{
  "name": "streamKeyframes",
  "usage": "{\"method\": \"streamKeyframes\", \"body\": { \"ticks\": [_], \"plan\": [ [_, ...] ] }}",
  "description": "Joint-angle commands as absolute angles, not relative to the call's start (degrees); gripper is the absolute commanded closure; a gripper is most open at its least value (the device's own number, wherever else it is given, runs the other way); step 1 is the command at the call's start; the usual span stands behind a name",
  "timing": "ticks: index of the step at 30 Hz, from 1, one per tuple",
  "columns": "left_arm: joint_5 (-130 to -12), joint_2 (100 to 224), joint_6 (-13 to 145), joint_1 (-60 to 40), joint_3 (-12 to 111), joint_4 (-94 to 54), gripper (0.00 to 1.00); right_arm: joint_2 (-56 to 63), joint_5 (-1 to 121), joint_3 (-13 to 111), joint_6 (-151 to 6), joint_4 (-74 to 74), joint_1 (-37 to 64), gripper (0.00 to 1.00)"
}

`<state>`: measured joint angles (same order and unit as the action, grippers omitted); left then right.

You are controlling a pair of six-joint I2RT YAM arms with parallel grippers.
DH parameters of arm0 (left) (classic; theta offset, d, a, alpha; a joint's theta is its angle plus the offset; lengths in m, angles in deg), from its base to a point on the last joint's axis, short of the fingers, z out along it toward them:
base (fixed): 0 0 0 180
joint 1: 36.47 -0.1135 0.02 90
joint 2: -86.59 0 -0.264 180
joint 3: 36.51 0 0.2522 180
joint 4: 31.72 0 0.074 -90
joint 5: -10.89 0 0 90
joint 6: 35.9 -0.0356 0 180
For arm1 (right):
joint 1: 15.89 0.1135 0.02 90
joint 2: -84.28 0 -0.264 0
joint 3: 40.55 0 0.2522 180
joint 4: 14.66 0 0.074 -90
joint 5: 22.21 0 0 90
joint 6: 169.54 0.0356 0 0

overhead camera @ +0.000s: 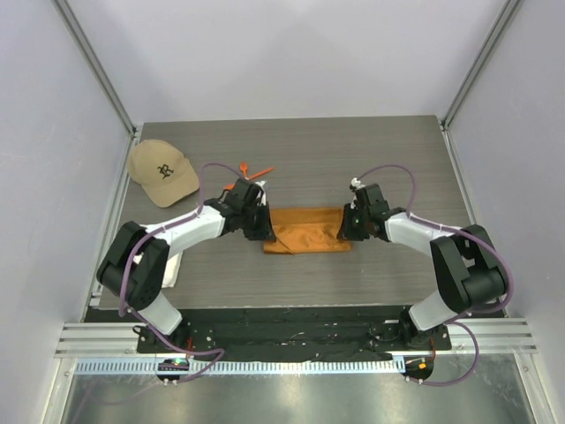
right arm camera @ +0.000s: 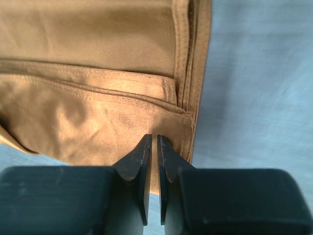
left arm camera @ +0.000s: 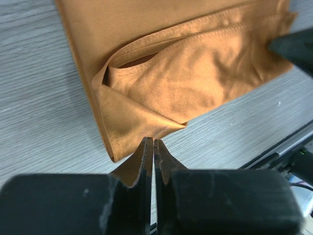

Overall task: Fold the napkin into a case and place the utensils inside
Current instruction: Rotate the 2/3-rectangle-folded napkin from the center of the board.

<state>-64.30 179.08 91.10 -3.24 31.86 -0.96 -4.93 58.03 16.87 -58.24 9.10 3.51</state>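
The napkin (overhead camera: 305, 231) (left arm camera: 186, 68) (right arm camera: 88, 73) lies mid-table, folded into a narrow rust-orange rectangle with a loose, open-mouthed top layer. My left gripper (overhead camera: 263, 231) (left arm camera: 153, 142) is low at its left end, jaws pressed together on the near edge of that layer. My right gripper (overhead camera: 342, 228) (right arm camera: 154, 138) is at the right end, by the hemmed corner. Its jaws are closed to a thin slit with cloth showing in it. The utensils (overhead camera: 253, 171) lie on the table behind the left gripper, apart from the cloth.
A tan cap (overhead camera: 161, 170) sits at the back left. A white towel (overhead camera: 174, 265) lies under my left forearm near the table's left edge. Metal frame posts stand at both back corners.
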Motion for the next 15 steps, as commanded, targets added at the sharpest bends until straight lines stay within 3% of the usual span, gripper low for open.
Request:
{"method": "streamKeyframes", "body": {
  "ticks": [1,10,13,14,15],
  "plan": [
    [-67.33,176.16,89.35,-3.60,37.87,4.17,0.89,-0.28,60.14,10.33,-51.70,8.15,7.39,0.85],
    [-72.17,173.17,87.68,-4.74,41.15,11.75,0.71,9.12,56.28,6.07,-35.41,-2.22,31.90,0.83],
    [-68.32,172.02,89.52,-4.66,39.04,11.92,0.71,15.19,58.47,9.15,-40.85,1.98,30.09,0.71],
    [-67.95,172.19,90.22,-4.48,38.42,11.66,0.72,17.29,59.78,9.68,-43.30,4.00,28.60,0.58],
    [-67.77,172.63,91.01,-3.52,37.72,10.70,0.73,17.83,59.97,10.21,-47.33,4.98,26.75,0.53]
  ]
}}
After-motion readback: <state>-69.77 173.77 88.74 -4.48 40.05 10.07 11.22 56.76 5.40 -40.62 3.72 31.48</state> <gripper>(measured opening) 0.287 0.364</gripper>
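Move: The folded napkin lies flat with its long side running left-right. From the right hand, low over the napkin's right end, its middle is about 11 cm left and 2 cm farther out, roughly 1 cm down. From the left hand, at the near-left corner, it is about 11 cm right, 3 cm ahead, and 2 cm below. The orange utensils lie some 21 cm ahead of the left hand and 6 cm left; the white cloth is about 38 cm left and 4 cm back. Back and left, fast and level, the right hand drags the napkin's right end with nearly shut fingertips pressed down on it, about 13 cm back and 11 cm left, then lifts clear some 3 cm and begins opening. Meanwhile the left hand, at the near-left corner, rises about 5 cm away from the napkin, easing forward then slightly back and left, and its fingers part a little. ##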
